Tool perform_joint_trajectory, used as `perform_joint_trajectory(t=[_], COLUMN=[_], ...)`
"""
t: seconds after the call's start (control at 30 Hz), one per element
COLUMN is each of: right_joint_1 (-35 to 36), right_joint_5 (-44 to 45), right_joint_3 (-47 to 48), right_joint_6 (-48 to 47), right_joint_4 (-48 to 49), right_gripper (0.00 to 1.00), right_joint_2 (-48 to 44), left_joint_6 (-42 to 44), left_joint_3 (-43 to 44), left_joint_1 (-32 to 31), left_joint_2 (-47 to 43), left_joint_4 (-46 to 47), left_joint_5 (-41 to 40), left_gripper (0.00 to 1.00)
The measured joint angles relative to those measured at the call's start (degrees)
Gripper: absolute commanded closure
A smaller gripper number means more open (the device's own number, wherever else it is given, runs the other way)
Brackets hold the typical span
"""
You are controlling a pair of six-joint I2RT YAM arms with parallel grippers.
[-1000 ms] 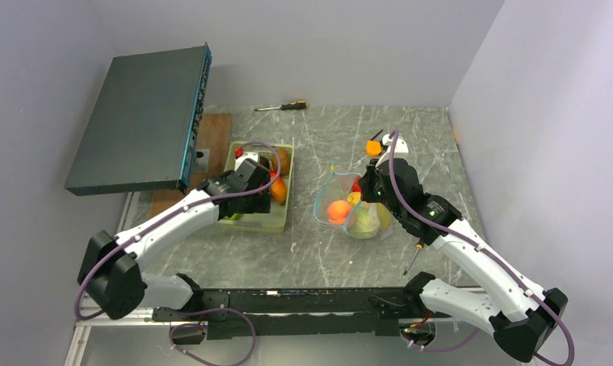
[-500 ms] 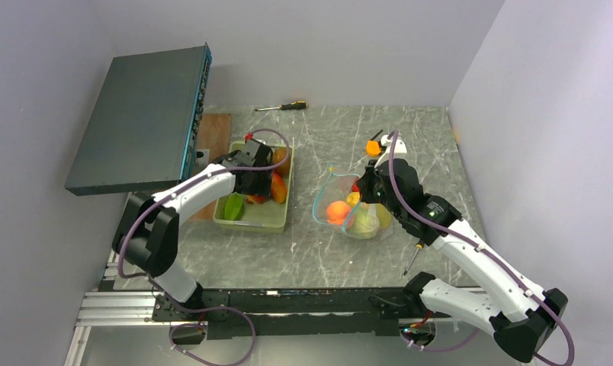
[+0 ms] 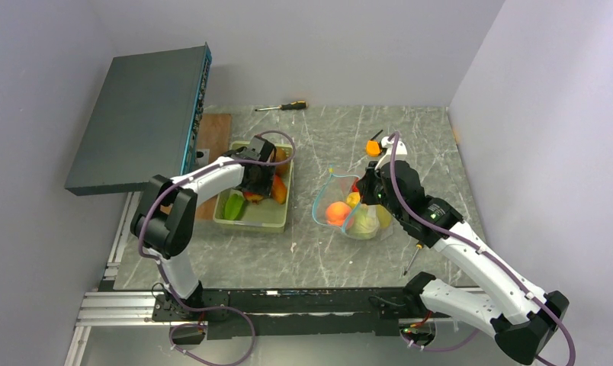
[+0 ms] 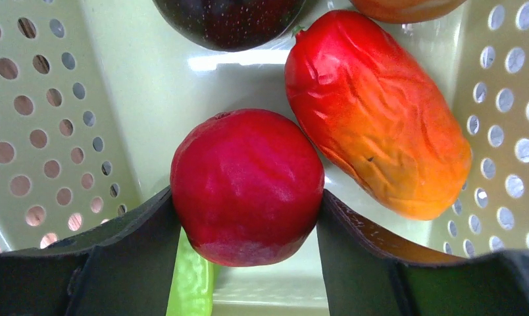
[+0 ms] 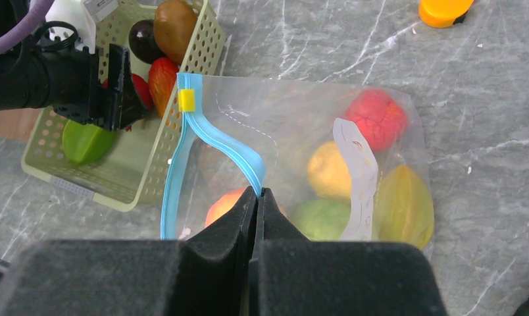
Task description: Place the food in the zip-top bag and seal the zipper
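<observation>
In the left wrist view a round red fruit [image 4: 247, 178] sits on the floor of the pale green tray [image 4: 38, 118]. My left gripper [image 4: 247, 196] is shut on it, one finger pressed against each side. Beside it lie a red-orange fruit [image 4: 380, 125], a dark purple one [image 4: 229, 20] and a green one [image 4: 193, 283]. The zip-top bag [image 5: 301, 118] lies right of the tray, holding red [image 5: 377, 118], yellow [image 5: 327, 172], green [image 5: 321, 217] and orange [image 5: 222, 205] food. My right gripper [image 5: 258, 192] is shut on the upper strip of the teal zipper [image 5: 222, 141], lifting the mouth open.
A dark grey box [image 3: 139, 118] overhangs the table's left side above a wooden board [image 3: 216, 130]. One screwdriver [image 3: 284, 106] lies at the back wall, another [image 3: 412, 258] beside my right arm. A small orange tool [image 3: 374, 146] rests behind the bag.
My left arm, already over the tray, has shifted a little and lowered into it, and its jaws have narrowed onto the red fruit. The right arm and the bag have not moved.
</observation>
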Motion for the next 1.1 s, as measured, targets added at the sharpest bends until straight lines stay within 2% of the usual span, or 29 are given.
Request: perform_joint_trajectory(t=[0.17, 0.33, 0.47, 0.73, 1.1], right_joint_1=[0.00, 0.00, 0.00, 0.00, 0.00], right_joint_5=[-0.15, -0.68, -1.36, -1.88, -3.56], right_joint_3=[0.00, 0.00, 0.00, 0.00, 0.00], right_joint_6=[0.00, 0.00, 0.02, 0.02, 0.04], right_joint_4=[0.09, 0.20, 0.22, 0.22, 0.31], right_gripper=[1.00, 1.00, 1.00, 1.00, 1.00], right_joint_2=[0.00, 0.00, 0.02, 0.02, 0.24], left_joint_6=[-0.31, -0.37, -0.83, -3.37, -6.56], left_joint_3=[0.00, -0.33, -1.16, -3.34, -4.37], left_joint_1=[0.04, 0.04, 0.04, 0.04, -0.24], left_joint_2=[-0.02, -2.08, -7.43, -21.20, -34.69], left_joint_4=[-0.28, -1.95, -3.52, -5.49, -7.91], left_joint_5=[0.39, 1.25, 2.12, 5.03, 11.72], left_gripper=[0.78, 0.91, 0.98, 1.00, 1.00])
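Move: The left hand already grips the pomegranate low in the basket; the zip-top bag's open mouth lies about 18 cm to its right, some 2 cm back and 6 cm higher. The mango sits 6 cm right and 2 cm ahead, the avocado about 8 cm straight ahead, the starfruit 5 cm left and 5 cm back. From the right hand, which pinches the zipper, the mouth is some 6 cm left, 2 cm back and 10 cm below. Left hand lifts the gripped pomegranate 16 cm up, easing back 7, fingers tilting rightward; right keeps pinching the zipper. ##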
